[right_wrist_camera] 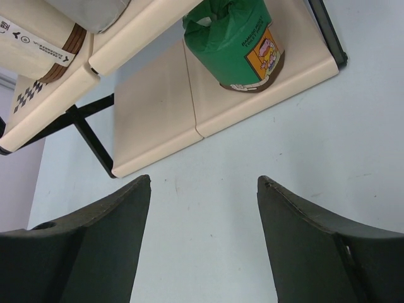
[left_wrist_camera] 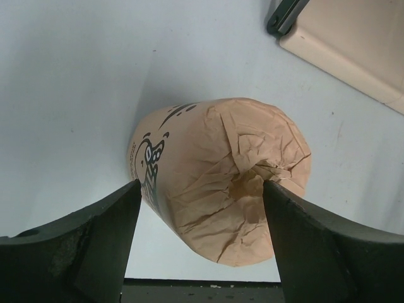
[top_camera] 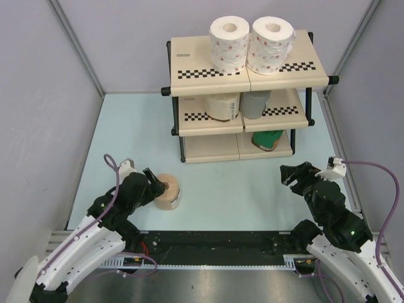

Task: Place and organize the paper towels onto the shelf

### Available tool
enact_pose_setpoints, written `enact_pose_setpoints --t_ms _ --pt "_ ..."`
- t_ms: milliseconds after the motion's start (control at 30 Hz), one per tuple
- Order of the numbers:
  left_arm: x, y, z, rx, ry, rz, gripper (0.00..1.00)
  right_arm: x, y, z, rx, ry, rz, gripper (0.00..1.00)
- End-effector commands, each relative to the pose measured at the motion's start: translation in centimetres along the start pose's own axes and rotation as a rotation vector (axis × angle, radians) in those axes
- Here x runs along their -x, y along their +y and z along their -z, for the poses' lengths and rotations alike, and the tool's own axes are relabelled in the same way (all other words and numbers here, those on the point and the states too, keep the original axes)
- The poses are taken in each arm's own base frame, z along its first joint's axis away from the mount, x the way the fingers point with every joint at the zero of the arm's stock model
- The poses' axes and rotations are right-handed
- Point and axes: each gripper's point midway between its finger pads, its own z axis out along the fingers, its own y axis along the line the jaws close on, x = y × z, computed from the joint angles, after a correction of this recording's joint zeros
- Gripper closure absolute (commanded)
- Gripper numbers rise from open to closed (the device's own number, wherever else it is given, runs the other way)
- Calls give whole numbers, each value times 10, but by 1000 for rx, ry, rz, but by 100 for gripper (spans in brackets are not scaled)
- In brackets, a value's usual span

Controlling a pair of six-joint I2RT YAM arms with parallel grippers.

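Observation:
A tan-brown paper towel roll (top_camera: 168,193) stands on the table in front of the left arm. My left gripper (top_camera: 156,183) straddles it; in the left wrist view the roll (left_wrist_camera: 221,189) fills the gap, one finger against its printed side and the other at its crumpled centre hole. The shelf (top_camera: 208,82) at the back holds two white dotted rolls (top_camera: 228,41) (top_camera: 271,43) on top, a cream roll (top_camera: 222,106) and a grey roll (top_camera: 254,104) on the middle tier, and a green roll (top_camera: 268,139) on the bottom. My right gripper (top_camera: 291,175) hangs open and empty over the table.
The right wrist view shows the green roll (right_wrist_camera: 233,41) on the shelf's bottom panel (right_wrist_camera: 158,107), whose left half is bare. Grey walls enclose the pale table on three sides. A black rail runs along the near edge between the arm bases.

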Motion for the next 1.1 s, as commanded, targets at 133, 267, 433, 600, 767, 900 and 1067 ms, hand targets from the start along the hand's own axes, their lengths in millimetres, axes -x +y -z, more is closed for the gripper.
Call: enact_pose_setpoints --t_ms 133,267,433,600,767,900,1067 --pt "-9 3 -11 1 10 4 21 5 -2 3 -4 -24 -27 27" --pt "-12 2 -16 -5 18 7 30 4 -3 3 -7 -21 -29 27" --pt "-15 -3 -21 -23 30 -2 42 4 -3 3 -5 -23 -34 27" --pt "-23 -17 -30 -89 57 -21 59 4 -2 3 -2 -21 -35 27" --pt "-21 -51 -26 -256 58 31 62 4 -3 4 0 -21 -37 27" --pt "3 -87 -10 -416 -21 77 63 2 -3 4 -4 -15 -40 27" --pt "34 -127 1 -535 -109 95 66 -1 -3 2 -5 -8 -49 27"
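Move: The brown paper towel roll stands right by the left hand, its middle about 3 cm to the right, 2 cm ahead and 5 cm below, with the open fingers over the left part of its top. From that hand the left half of the empty bottom shelf lies some 24 cm ahead and 19 cm right, and the green roll about 25 cm ahead and 40 cm right. From the right hand the brown roll is about 42 cm left, level ahead, 17 cm below. The brown roll's left wall is pinched by the left hand, which sinks about 2 cm onto it and closes around it, one finger in the core and the other outside. Keeping that grip, the hand swings about 6 cm right and a little forward towards the bottom shelf, rising some 3 cm late while the wrist rolls right side down, tips up and turns slightly clockwise. ##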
